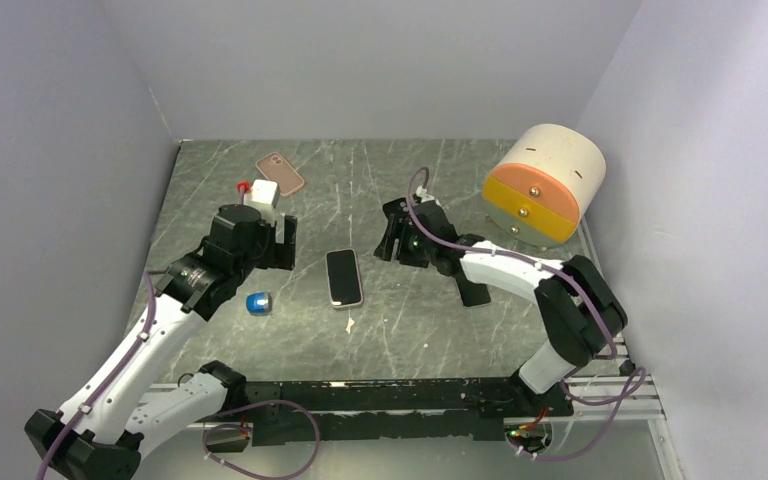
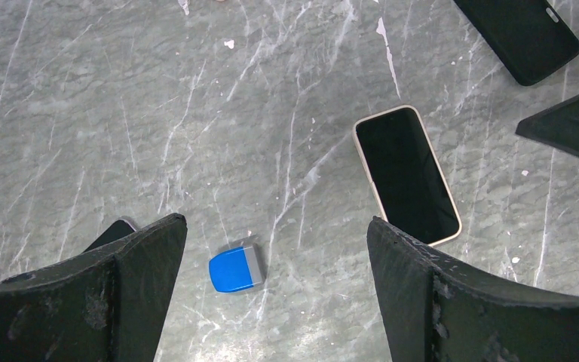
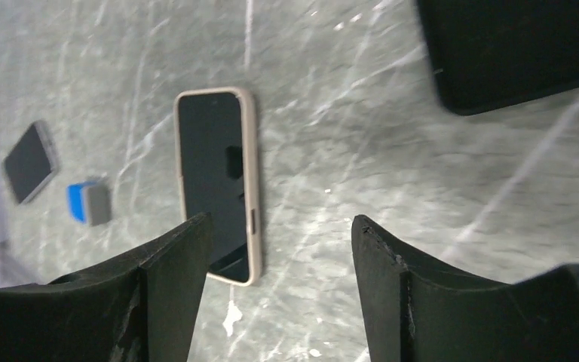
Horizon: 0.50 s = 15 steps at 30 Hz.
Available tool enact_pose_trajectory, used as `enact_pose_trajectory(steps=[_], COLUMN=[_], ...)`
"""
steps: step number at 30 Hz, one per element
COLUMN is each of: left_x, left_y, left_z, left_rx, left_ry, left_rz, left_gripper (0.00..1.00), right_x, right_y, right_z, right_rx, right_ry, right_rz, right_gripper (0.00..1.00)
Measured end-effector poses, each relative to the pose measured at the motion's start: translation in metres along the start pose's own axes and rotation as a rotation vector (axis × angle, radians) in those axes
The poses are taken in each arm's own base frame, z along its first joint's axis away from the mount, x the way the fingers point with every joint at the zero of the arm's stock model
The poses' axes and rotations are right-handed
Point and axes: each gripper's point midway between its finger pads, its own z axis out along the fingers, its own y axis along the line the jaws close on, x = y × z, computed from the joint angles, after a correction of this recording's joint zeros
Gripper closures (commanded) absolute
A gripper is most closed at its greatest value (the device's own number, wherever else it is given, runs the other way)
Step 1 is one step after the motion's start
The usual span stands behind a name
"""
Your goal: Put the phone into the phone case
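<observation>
A phone with a dark screen and a beige rim lies face up mid-table; it also shows in the left wrist view and the right wrist view. A black phone case lies to its right, partly under my right arm, and shows in both wrist views. My left gripper is open and empty, above the table left of the phone. My right gripper is open and empty, just right of the phone.
A pink phone case lies at the back left. A small blue and grey object sits left of the phone. Another small dark phone lies beyond it. A beige and orange cylinder stands back right.
</observation>
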Motion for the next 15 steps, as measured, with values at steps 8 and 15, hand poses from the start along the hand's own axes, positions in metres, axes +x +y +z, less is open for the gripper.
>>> enact_pose_trajectory(steps=[8, 15], left_x=[0.0, 0.0], left_y=[0.0, 0.0], left_z=[0.0, 0.0], left_rx=[0.0, 0.0], left_ry=[0.0, -0.001], left_rz=[0.0, 0.0], left_gripper=[0.06, 0.06], right_x=[-0.035, -0.042], right_y=[-0.055, -0.102], right_z=[-0.03, -0.059], right_rx=[0.312, 0.497], right_ry=[-0.09, -0.093], right_rz=[-0.071, -0.058], right_gripper=[0.01, 0.01])
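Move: The right hand, empty and about 7 cm above the table, has the loose black phone roughly 18 cm to its right and 5 cm back. The black case lies some 10 cm ahead and 3 cm right; the phone already seated in the pale case is about 12 cm left and 4 cm back. From the idle left hand, the loose black phone is some 45 cm to the right, about level fore and aft, and 20 cm below. The right hand, already clear of the phone in the pale case, sweeps about 12 cm to the right towards the loose black phone, easing forward some 2 cm at first and staying at nearly the same height. On the way its fingers spread from about two-thirds to wide open while the wrist rolls its left side down and swings clockwise, roughly 30 degrees in all, so that the fingers no longer slant left but point forward and down; they touch nothing. ##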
